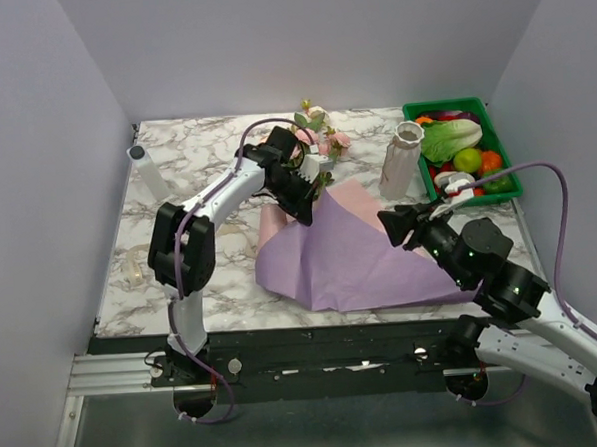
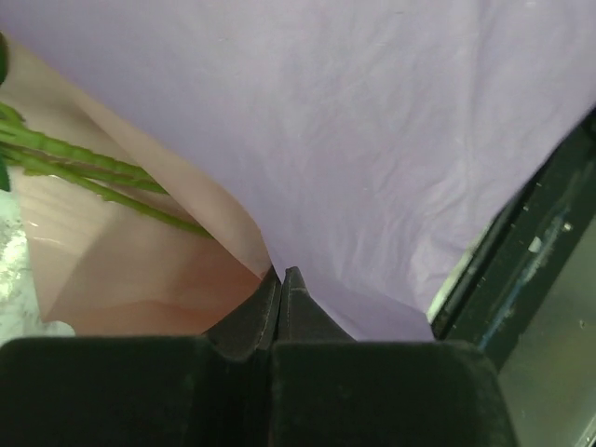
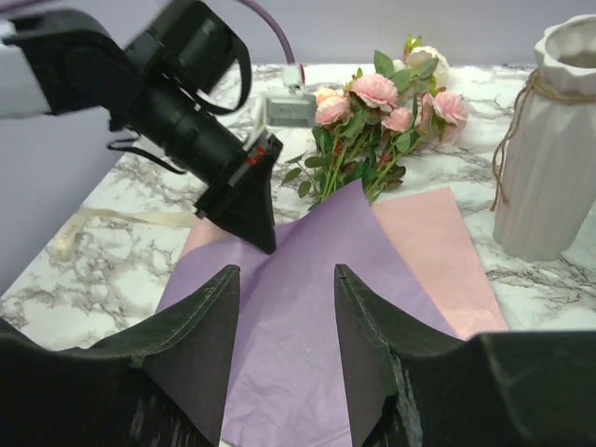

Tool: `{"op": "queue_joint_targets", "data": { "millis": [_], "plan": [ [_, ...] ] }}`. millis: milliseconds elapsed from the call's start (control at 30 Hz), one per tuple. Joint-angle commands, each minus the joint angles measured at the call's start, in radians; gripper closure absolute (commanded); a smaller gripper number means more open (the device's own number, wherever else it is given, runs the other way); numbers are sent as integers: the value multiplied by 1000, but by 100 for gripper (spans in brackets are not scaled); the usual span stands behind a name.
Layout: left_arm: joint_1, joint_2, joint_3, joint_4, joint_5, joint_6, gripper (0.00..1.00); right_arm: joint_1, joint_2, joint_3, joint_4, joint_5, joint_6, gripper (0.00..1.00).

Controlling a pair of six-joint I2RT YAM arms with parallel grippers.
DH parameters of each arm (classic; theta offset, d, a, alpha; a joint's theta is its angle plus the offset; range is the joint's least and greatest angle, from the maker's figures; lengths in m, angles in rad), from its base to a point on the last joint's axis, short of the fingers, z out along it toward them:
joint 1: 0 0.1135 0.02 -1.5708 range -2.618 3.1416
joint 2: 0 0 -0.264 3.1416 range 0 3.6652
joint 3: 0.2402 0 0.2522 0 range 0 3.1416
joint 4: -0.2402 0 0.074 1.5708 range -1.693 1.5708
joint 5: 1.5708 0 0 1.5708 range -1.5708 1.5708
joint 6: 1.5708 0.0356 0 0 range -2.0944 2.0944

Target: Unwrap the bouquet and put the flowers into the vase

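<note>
The bouquet lies unrolled. Its lilac paper sheet [image 1: 350, 256] [image 2: 372, 140] [image 3: 289, 354] is spread over a pink sheet [image 3: 428, 242]. The flowers [image 1: 314, 133] [image 3: 372, 102], pink roses with green leaves, lie at the sheets' far end, and their stems [image 2: 84, 172] run under the lilac fold. My left gripper [image 1: 306, 218] [image 2: 282, 272] [image 3: 265, 244] is shut, its tips pinched on the lilac sheet's folded edge. My right gripper [image 1: 387, 224] [image 3: 284, 270] hovers open above the lilac sheet with nothing between its fingers. The vase [image 1: 403, 163] [image 3: 549, 158] stands upright to the right of the flowers.
A green tray [image 1: 452, 104] of plastic vegetables sits at the back right, beside the vase. A white bottle stands at the far left. The cream ribbon [image 1: 131, 267] [image 3: 93, 223] lies loose on the marble at the left. The paper's near corner reaches the table's front edge.
</note>
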Motion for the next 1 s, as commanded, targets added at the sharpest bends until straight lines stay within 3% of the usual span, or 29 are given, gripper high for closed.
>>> {"op": "queue_joint_targets", "data": {
  "millis": [0,100,200,333,500,633,833,967],
  "plan": [
    [-34,-183,0,-128,171,93,100,-25,78,54,26,3,-30,48],
    [-60,-249,34,-292,242,234,100,-79,144,93,26,-46,-30,48],
    [-85,-324,5,-419,305,371,91,-148,202,127,23,-107,-24,48],
    [-100,-408,-71,-605,366,767,85,-206,271,159,22,-153,-19,48],
    [-147,-530,-197,-638,339,905,78,-266,344,239,11,-227,-39,47],
    [-207,-560,-248,-639,294,934,66,-273,427,316,-7,-282,-50,47],
    [-339,-654,-309,-638,106,1017,56,-276,571,325,3,-322,-30,47],
    [-437,-819,-427,-628,-57,1123,53,-276,621,313,22,-327,-30,48]
  ]
}}
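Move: The wrapper's upper purple flap is already pinched in the left fingers, over the flower stems about 8 cm below; the table's near edge, where the flap is taken, is some 20 cm straight back, equally low. The blooms lie roughly 24 cm ahead, level left-right; the vase is about 11 cm ahead, 21 cm right. From the right hand the stems are about 14 cm ahead, 15 cm left, 27 cm below. The wrapper's flap is drawn up and back off the stems by the left hand, which travels some 23 cm towards the robot and the table's near edge, rising about 13 cm and then sinking a little, drifting left late. Its wrist turns some 60 degrees clockwise, mostly, and its fingers spread to nearly half open on the way. Meanwhile the half-open right hand goes about 11 cm forward and somewhat left towards the stems, tipping down slightly. ##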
